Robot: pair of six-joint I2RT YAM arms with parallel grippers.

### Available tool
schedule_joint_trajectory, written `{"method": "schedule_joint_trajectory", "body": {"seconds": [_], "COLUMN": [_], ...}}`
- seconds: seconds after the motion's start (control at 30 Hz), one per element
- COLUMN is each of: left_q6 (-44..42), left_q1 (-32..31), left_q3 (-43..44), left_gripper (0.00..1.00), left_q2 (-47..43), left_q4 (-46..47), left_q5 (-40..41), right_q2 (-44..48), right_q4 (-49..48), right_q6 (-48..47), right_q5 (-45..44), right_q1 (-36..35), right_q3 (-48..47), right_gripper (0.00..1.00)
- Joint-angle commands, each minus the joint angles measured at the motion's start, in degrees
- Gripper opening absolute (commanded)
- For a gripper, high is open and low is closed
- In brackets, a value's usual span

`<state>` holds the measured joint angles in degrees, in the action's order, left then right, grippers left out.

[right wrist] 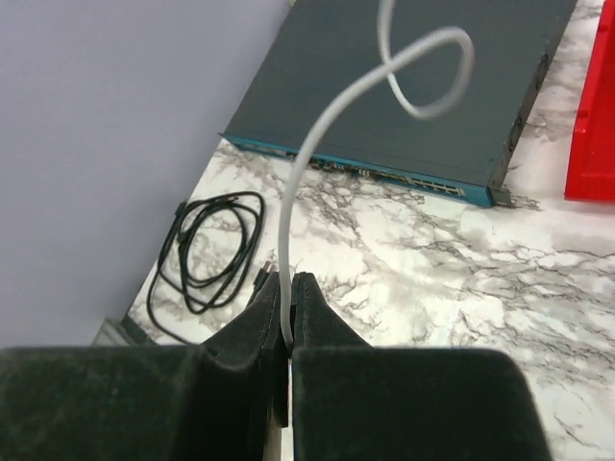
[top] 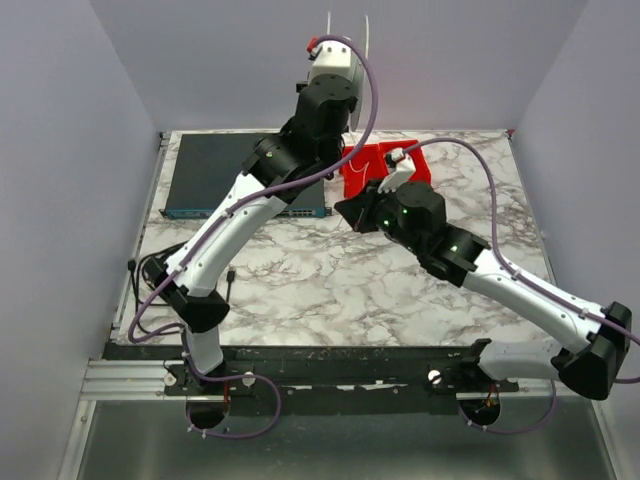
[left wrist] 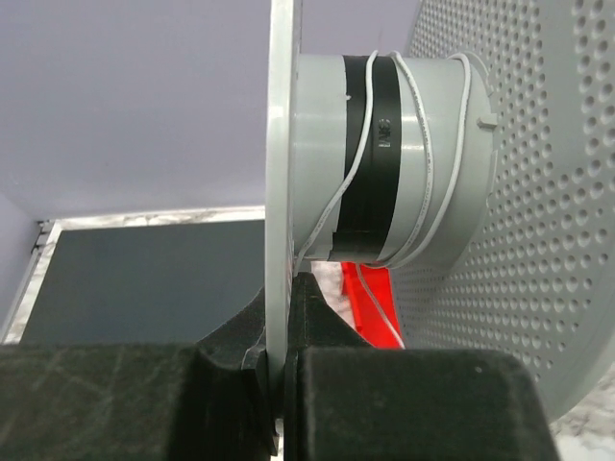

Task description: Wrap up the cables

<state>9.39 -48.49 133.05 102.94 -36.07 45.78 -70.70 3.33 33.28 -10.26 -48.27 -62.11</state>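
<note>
A grey spool hub (left wrist: pixel 404 154) banded with black tape carries a few turns of the thin white cable (left wrist: pixel 426 173). My left gripper (left wrist: pixel 281 288) is shut on the edge of the spool's flat grey flange (left wrist: pixel 281 144) and holds it high at the back of the table (top: pixel 345 35). The spool's other flange (left wrist: pixel 538 192) is perforated. My right gripper (right wrist: pixel 288 283) is shut on the free length of cable (right wrist: pixel 298 173), which rises from the jaws and curls into a loop. In the top view this gripper (top: pixel 348 212) hangs over the middle of the table, below the spool.
A dark network switch (top: pixel 215 170) lies at the back left. A red tray (top: pixel 365 165) sits right of it. A coil of black cord (right wrist: pixel 207 250) lies near the left edge, by the left arm's base. Purple hoses run along both arms.
</note>
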Motion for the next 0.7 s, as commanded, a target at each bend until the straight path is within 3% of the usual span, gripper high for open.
{"method": "schedule_joint_trajectory", "body": {"seconds": [0.0,0.33,0.67], "left_q6": [0.4,-1.2,-0.8], "left_q1": [1.0,2.1,2.1], "left_q3": [-4.5,-20.0,-36.3], "left_gripper": [0.0,0.0,0.0], "left_q2": [0.5,-2.3,-11.9], "left_q4": [4.6,10.3,16.0], "left_q5": [-2.6,-8.0,-16.4], "right_q2": [4.2,3.2,-0.1], "right_q4": [12.7,27.8,27.4], "right_q6": [-5.9,-15.4,-22.6], "right_q5": [1.6,-6.8,-12.1], "right_q1": [-1.0,-1.0,-0.9], "right_q3": [-7.8,-24.7,-34.5], "right_gripper": [0.01,0.01,0.01]}}
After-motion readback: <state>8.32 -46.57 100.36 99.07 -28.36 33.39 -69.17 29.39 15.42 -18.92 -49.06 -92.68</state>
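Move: The white cable's pinched end, in the right gripper, is about 10 cm back, 2 cm right and 18 cm below the left hand, which grips the spool's left flange. From the right hand, the spool's middle is some 20 cm ahead, 2 cm right and 18 cm up; the red bin lies about 25 cm ahead, 12 cm right and 27 cm down; the dark switch box 25 cm ahead, 25 cm left, equally low. Down goes the left hand with the spool, about 18 cm and slightly right, tipping the fingers down and rolling its left side up. Meanwhile the right hand, still pinching the white cable, climbs about 15 cm on the spool's near side, drifting 6 cm right and tilting its fingers up some 15 degrees, so the hands swap heights. ##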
